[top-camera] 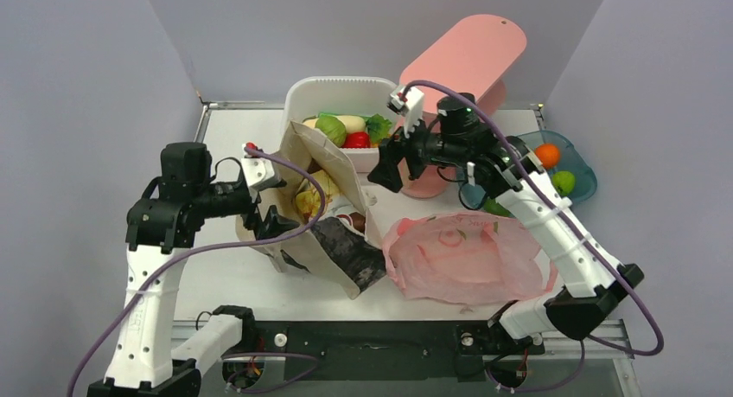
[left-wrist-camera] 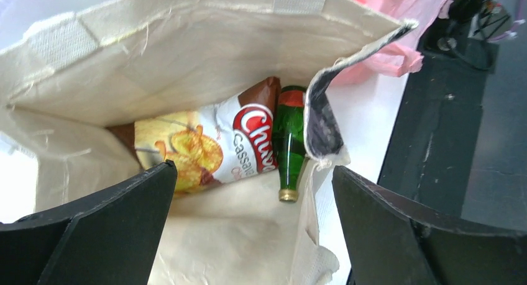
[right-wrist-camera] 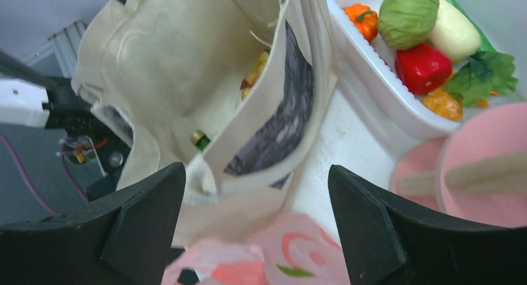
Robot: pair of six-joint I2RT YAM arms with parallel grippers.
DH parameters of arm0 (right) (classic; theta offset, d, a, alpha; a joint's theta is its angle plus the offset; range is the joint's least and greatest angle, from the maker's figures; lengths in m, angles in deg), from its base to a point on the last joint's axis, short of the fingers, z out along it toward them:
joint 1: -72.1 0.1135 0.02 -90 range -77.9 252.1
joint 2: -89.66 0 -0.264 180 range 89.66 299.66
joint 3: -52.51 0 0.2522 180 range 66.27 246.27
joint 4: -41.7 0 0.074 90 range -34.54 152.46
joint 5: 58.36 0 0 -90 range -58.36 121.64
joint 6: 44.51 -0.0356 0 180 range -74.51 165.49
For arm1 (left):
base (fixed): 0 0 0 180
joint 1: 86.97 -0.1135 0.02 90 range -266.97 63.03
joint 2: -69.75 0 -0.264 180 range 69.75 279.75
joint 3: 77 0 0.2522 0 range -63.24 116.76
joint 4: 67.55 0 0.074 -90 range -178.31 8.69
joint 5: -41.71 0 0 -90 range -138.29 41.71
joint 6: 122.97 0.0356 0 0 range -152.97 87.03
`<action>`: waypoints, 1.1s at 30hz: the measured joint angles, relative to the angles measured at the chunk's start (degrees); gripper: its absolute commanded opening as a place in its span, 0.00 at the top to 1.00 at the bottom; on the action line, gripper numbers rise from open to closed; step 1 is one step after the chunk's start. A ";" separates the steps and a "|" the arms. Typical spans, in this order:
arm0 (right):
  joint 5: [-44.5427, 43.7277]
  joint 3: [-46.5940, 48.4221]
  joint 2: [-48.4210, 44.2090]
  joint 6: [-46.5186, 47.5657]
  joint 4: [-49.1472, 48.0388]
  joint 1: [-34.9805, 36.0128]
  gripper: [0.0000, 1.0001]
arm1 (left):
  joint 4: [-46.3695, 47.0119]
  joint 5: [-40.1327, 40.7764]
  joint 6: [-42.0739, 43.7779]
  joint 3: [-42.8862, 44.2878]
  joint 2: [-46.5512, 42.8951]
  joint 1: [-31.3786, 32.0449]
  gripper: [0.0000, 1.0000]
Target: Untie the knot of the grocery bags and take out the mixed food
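The beige canvas tote (top-camera: 324, 215) stands open at centre-left. Inside it lie a brown crisp packet (left-wrist-camera: 211, 145) and a green glass bottle (left-wrist-camera: 291, 145). My left gripper (left-wrist-camera: 253, 170) is open and hovers over the tote's open mouth, gripping nothing. The pink plastic bag (top-camera: 467, 259) lies flat and slack to the tote's right. My right gripper (right-wrist-camera: 256, 170) hangs open and empty above the tote's right rim (right-wrist-camera: 292, 80) and the pink bag (right-wrist-camera: 273, 248). A round green vegetable (right-wrist-camera: 407, 15), a white radish (right-wrist-camera: 453, 30) and a leafy green (right-wrist-camera: 481, 77) lie in the white basin (right-wrist-camera: 366, 74).
The basin (top-camera: 337, 90) at the back also holds a red pepper (right-wrist-camera: 422, 67) and small orange pieces. A pink two-tier stand is behind my right arm. At far right, a blue bowl (top-camera: 583, 185) holds an orange and a lime.
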 measured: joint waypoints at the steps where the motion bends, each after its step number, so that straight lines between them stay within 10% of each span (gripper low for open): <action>1: -0.66 0.79 1.60 -1.29 -1.14 0.74 0.20 | 0.26 0.79 -0.20 -0.85 -1.55 -0.55 0.03; 14: -10.58 0.79 8.31 -2.27 -5.77 13.97 0.31 | -5.55 10.25 8.11 -12.59 -3.78 2.86 0.03; 23: -12.96 -5.25 8.46 2.97 -4.57 15.39 0.99 | -4.96 11.82 10.43 -21.94 -3.67 26.51 0.03; 33: -10.75 -7.52 6.84 13.81 -4.35 18.14 1.00 | 5.70 22.77 10.27 -25.57 -9.53 31.45 0.03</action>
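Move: The grocery bag's right-hand rim is about 7 cm left of the right hand, 3 cm back and 9 cm below. From that hand, the pink bag lies some 20 cm right, 5 cm back and 32 cm down; the white basket is about 25 cm ahead, 10 cm left and 28 cm down. The chips packet lies some 7 cm ahead of the left hand, 7 cm right and 20 cm below; the green bottle is about 12 cm right, 4 cm ahead and 20 cm below. Right hand swings down-left about 11 cm and pinches the bag's rim; open left hand sinks 14 cm, drawing back. ##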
